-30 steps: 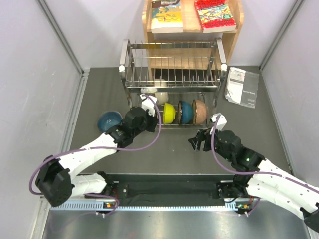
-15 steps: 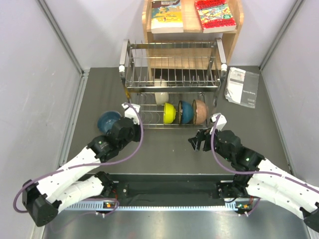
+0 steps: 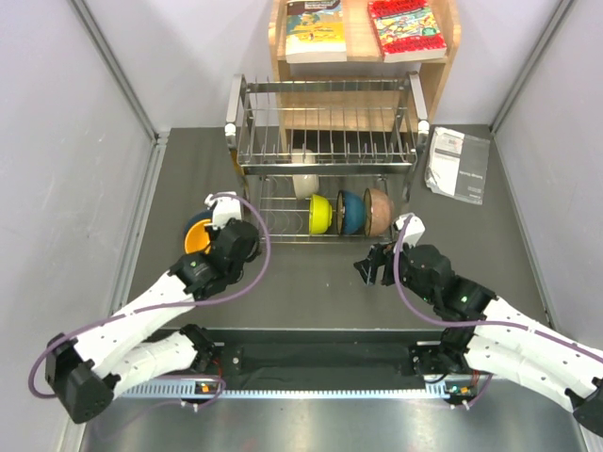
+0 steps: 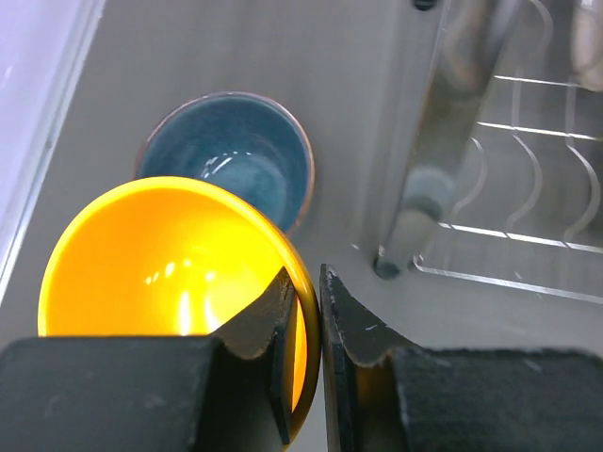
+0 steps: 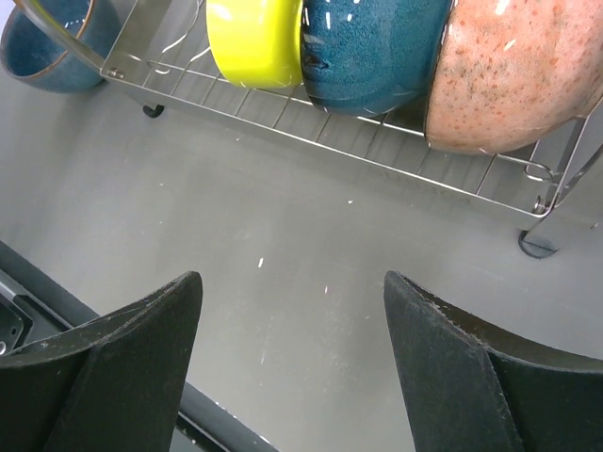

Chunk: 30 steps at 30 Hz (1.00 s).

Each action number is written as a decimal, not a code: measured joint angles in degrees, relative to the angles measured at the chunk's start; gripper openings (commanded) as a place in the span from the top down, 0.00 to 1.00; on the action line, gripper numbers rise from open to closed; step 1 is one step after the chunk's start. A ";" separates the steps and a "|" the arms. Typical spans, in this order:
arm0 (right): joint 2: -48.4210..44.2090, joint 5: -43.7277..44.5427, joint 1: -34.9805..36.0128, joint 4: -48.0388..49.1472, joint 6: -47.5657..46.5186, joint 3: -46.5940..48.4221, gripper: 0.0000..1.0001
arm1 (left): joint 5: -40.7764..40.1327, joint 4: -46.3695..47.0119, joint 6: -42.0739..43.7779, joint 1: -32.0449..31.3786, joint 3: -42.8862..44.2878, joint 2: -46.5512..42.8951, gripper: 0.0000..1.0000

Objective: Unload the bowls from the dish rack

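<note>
My left gripper [image 4: 303,311] is shut on the rim of the orange bowl [image 4: 170,264] and holds it just above the light blue bowl [image 4: 231,155] on the table, left of the dish rack [image 3: 325,151]. In the top view the orange bowl [image 3: 196,240] overlaps the blue one [image 3: 198,224]. The rack's lower tier holds a lime-yellow bowl [image 3: 320,214], a teal-blue bowl [image 3: 351,212], a pinkish-tan bowl [image 3: 379,211] and a cream-white bowl [image 3: 304,174] behind. My right gripper [image 5: 292,311] is open and empty over bare table in front of the rack.
A wooden shelf [image 3: 363,47] with books stands behind the rack. A paper leaflet [image 3: 459,163] lies at the right. The rack's left leg [image 4: 405,221] stands close to the right of the blue bowl. Grey walls close both sides.
My left gripper has drawn back from the rack to the left with the orange bowl and now holds it over the light blue bowl. The right arm has barely moved.
</note>
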 measured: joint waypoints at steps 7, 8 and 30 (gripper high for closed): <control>-0.13 0.04 0.00 -1.25 -1.33 2.45 0.22 | 1.66 7.13 2.49 11.54 0.20 2.95 1.00; -0.15 0.04 0.00 -1.38 -1.44 2.73 0.22 | 3.28 8.76 3.19 15.96 0.20 3.02 1.00; 1.81 -0.15 -0.11 -2.05 -2.27 3.32 0.22 | 19.10 19.37 6.05 26.93 2.27 22.53 1.00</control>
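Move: The blue bowl on the table, over which the held orange bowl is to go, stands about 11 cm ahead of the left hand, 7 cm to its left and 14 cm below. The dish rack's near left foot is some 6 cm ahead and 8 cm right, 17 cm down; the green bowl is about 11 cm ahead, 27 cm right and 9 cm lower. From the right hand the blue bowl lies roughly 48 cm left, 17 cm ahead and 11 cm below. The orange bowl, still pinched by its right rim, is carried by the left hand to the blue bowl: about 9 cm forward all told, swinging nearly 9 cm left at first, then easing 3 cm back right while sinking some 6 cm. The wrist turns about 15 degrees counter-clockwise and partly back, tipping slightly down; the fingers keep their hold. ##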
